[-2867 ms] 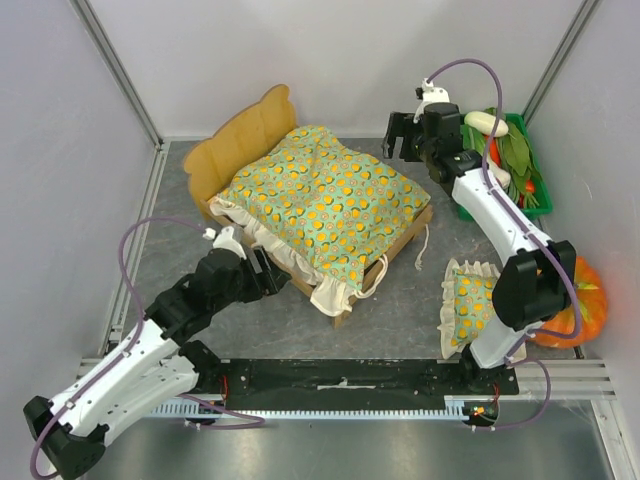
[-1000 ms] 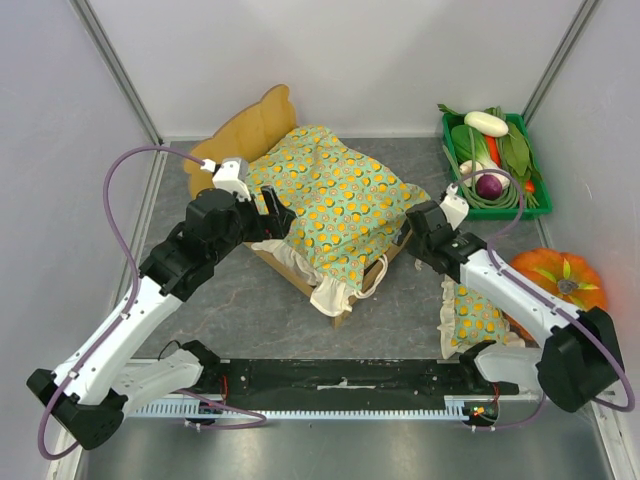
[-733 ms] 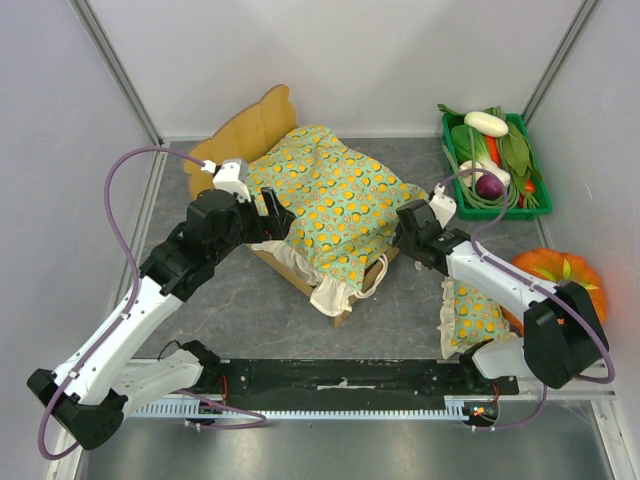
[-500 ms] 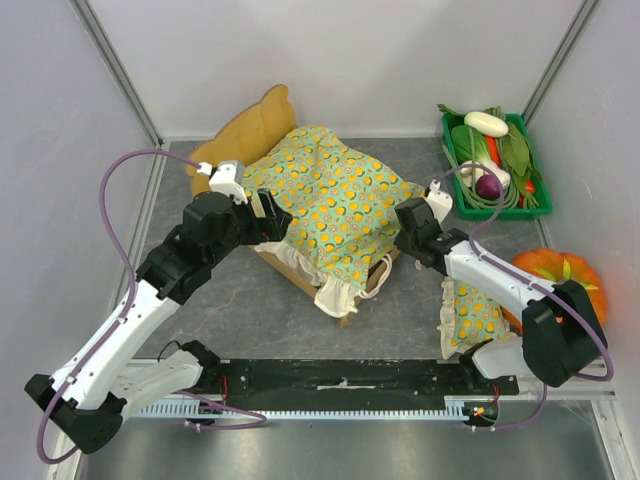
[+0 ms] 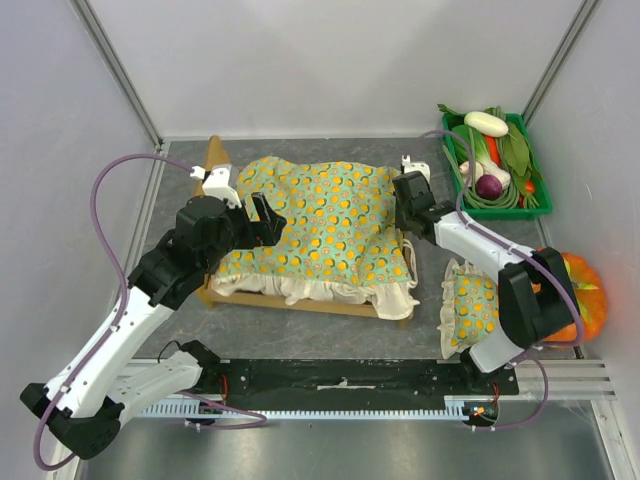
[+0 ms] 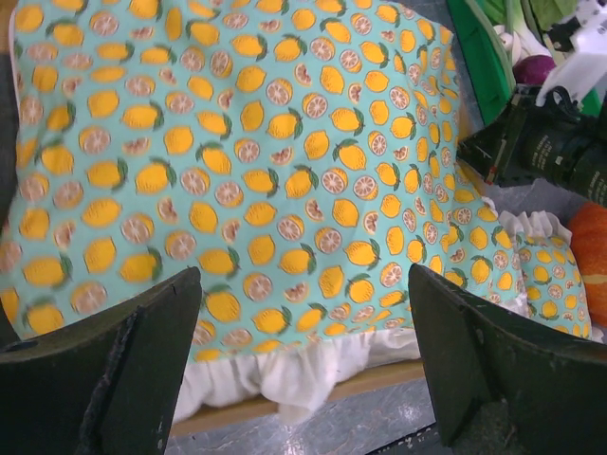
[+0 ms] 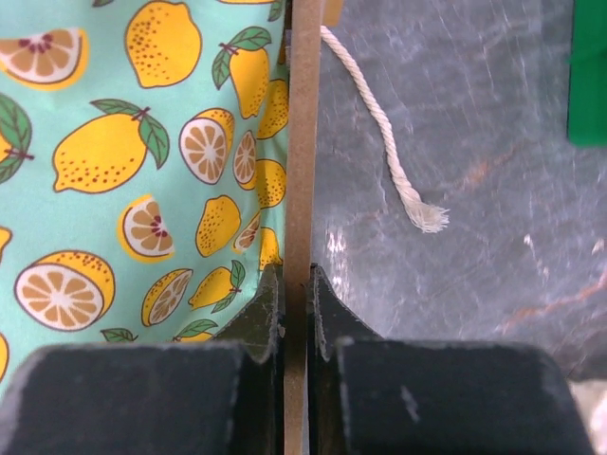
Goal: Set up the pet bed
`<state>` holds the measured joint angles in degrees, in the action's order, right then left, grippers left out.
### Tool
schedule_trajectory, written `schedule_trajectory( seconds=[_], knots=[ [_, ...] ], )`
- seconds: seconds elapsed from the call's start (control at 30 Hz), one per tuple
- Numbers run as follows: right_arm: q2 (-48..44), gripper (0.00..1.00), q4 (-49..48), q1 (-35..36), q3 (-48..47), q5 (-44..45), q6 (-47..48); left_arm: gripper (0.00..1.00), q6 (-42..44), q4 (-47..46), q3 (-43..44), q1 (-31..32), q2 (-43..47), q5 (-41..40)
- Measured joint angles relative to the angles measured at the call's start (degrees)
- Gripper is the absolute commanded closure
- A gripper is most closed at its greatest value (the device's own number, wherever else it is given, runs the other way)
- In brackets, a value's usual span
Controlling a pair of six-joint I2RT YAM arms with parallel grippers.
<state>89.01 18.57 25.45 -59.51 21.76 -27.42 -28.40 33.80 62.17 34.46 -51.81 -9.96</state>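
Observation:
The pet bed (image 5: pixel 300 303) lies across the middle of the table, its light-wood headboard (image 5: pixel 213 160) edge-on at the left. A green lemon-print blanket (image 5: pixel 320 220) covers it, white ruffle hanging over the near rail. My right gripper (image 5: pixel 407 215) is at the bed's right end, shut on the thin wooden end board (image 7: pixel 303 142), which runs between its jaws (image 7: pixel 296 277). My left gripper (image 5: pixel 265 222) hovers over the blanket's left part, open wide with nothing in it (image 6: pixel 303 365). The left wrist view shows the blanket (image 6: pixel 247 171) and the bed's wooden rail (image 6: pixel 379 379) below.
A matching ruffled pillow (image 5: pixel 470 305) lies right of the bed, by the right arm's base. A green tray (image 5: pixel 500 213) of vegetables stands at the back right, an orange pumpkin (image 5: pixel 582 290) at the right edge. A white cord (image 7: pixel 379 123) trails on the grey tabletop beside the end board.
The bed has swung from a diagonal to lying across the table. My right gripper came to its end board and shut on it. The left gripper stayed open above the blanket.

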Motion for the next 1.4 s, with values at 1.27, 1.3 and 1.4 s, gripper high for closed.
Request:
schedule_trajectory(
  seconds=[1.27, 1.3, 1.4],
  knots=[
    [22.36, 0.7, 3.41, -14.84, -27.67, -11.21, 12.52, 0.05, 1.51, 4.76, 3.17, 0.0, 1.9, -3.02],
    [22.36, 0.61, 3.5, -15.1, -27.67, -11.23, 12.52, 0.05, 1.51, 4.72, 3.08, 0.0, 1.81, -2.97],
    [22.36, 0.25, 5.92, -15.69, -29.24, -11.13, 12.22, 0.05, 1.51, 4.59, 2.78, 0.0, 2.01, -2.97]
  ],
)
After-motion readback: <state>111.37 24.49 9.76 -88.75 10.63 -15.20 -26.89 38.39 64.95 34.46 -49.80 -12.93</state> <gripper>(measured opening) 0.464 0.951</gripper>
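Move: The right gripper already pinches the pet bed's right end rail; the bed's middle lies about 24 cm to its left, roughly 1 cm back and 4 cm lower. The green crate stands some 25 cm to the right and 14 cm ahead, and the small pillow about 17 cm right and 21 cm back, both lower. From the open left gripper the bed's middle is about 10 cm ahead, 7 cm right and 22 cm below. Keep the right gripper shut on the end rail and push the bed forward about 12 cm towards the back wall, staying level and turning the hand a little counter-clockwise. Then drag the rail some 6 cm right towards the green crate, turning back, and open the fingers around it. Let the open left gripper drift a couple of centimetres left and slightly up and back, clear of the bed. ##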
